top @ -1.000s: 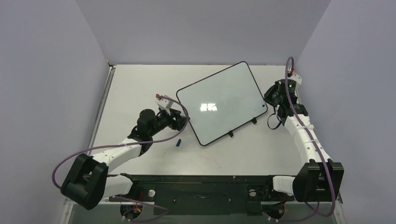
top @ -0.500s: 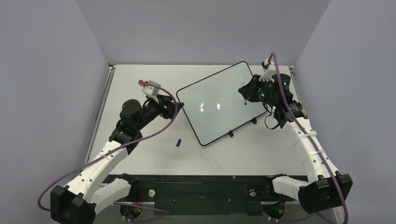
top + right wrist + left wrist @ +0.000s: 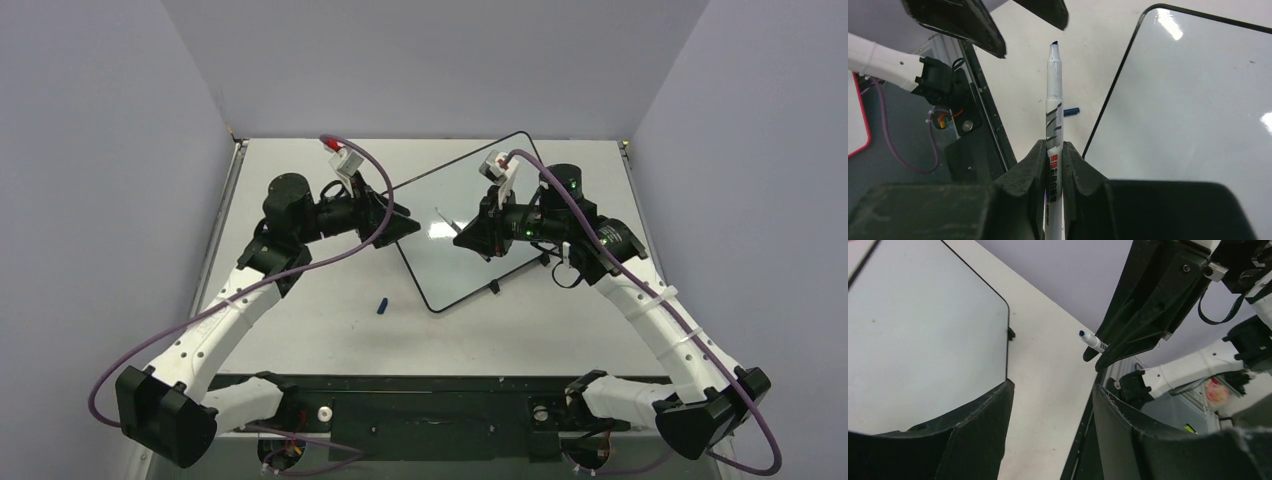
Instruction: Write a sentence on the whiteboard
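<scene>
The whiteboard [image 3: 470,215] lies slanted on the table, a glossy white board with a thin black frame. Its face is bare apart from glare, and no sentence shows on it. My right gripper [image 3: 462,238] hovers over the board's middle, pointing left, shut on a white marker [image 3: 1054,100] whose uncapped blue tip [image 3: 1082,333] sticks out ahead. My left gripper [image 3: 405,228] is raised over the board's left edge, facing the right one. It is open, with nothing between its black fingers [image 3: 975,432]. The marker tip points at the gap between them.
A small blue marker cap [image 3: 382,305] lies on the table just left of the board's near corner, also seen in the right wrist view as the cap [image 3: 1071,111]. Grey walls enclose the table on three sides. A black rail [image 3: 430,385] runs along the near edge.
Both arms rose and swung toward each other. The right gripper carried the marker from the board's right edge to over its middle. The left gripper lifted from the board's left corner.
</scene>
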You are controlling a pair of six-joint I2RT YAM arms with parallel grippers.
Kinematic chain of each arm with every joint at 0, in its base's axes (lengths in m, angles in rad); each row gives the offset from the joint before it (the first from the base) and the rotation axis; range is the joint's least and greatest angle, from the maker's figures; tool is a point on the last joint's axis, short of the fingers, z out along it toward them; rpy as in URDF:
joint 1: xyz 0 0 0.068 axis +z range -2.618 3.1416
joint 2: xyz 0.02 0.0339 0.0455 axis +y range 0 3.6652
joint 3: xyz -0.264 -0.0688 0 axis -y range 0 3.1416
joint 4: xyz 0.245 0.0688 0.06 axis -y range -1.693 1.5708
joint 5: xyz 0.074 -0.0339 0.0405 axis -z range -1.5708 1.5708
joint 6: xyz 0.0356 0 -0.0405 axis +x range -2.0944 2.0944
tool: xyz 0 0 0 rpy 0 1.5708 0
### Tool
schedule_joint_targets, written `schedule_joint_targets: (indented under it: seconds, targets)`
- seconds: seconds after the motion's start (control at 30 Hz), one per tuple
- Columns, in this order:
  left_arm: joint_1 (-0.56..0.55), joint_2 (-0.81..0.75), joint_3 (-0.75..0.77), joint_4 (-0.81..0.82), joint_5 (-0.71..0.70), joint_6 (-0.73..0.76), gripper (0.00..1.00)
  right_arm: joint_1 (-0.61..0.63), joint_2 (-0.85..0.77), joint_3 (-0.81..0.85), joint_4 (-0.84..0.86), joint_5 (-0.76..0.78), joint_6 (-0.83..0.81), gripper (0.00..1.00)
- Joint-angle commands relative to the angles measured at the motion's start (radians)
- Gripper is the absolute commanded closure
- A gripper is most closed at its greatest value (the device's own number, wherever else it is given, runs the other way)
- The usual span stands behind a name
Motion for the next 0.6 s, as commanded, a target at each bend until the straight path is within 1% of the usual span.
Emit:
schedule_joint_targets:
  seconds: [0.0, 0.13, 0.33, 0.47, 0.57]
  targets:
    - [-0.006, 0.031, 0.036, 0.088, 0.194, -0.087, 0.43, 0.048, -0.006, 0.07, -0.08, -0.061, -0.12, 1.0]
    - [-0.008, 0.055, 0.036, 0.169, 0.259, -0.144, 0.43, 0.08, 0.006, 0.09, -0.113, -0.047, -0.141, 1.0]
    - [-0.018, 0.081, 0.038, 0.241, 0.317, -0.205, 0.43, 0.124, 0.042, 0.126, -0.164, -0.008, -0.17, 1.0]
    - [-0.036, 0.106, 0.049, 0.241, 0.334, -0.208, 0.43, 0.153, 0.064, 0.152, -0.185, 0.006, -0.184, 1.0]
    - [-0.048, 0.114, 0.053, 0.24, 0.337, -0.205, 0.45, 0.166, 0.075, 0.167, -0.196, 0.011, -0.191, 1.0]
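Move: The marker, uncapped and held crosswise in the right fingers, has its middle about 9 cm to the right of the left hand and 3 cm back, roughly level with it. The whiteboard's middle lies some 25 cm ahead, 14 cm right and 33 cm below the left hand; the blue cap on the table is about 3 cm ahead, 7 cm left and 32 cm below it. From the right hand, the left fingertips are about 9 cm left and 3 cm ahead, nearly level. The marker stays pinched in the right fingers and is brought about 4 cm back and 2.5 cm left, towards the open left gripper, turning some 10 degrees counter-clockwise. The left hand comes to meet it, 4 cm back and 3 cm right, swinging nearly 20 degrees clockwise, its fingers staying open, one on either side of the marker's tip end. ##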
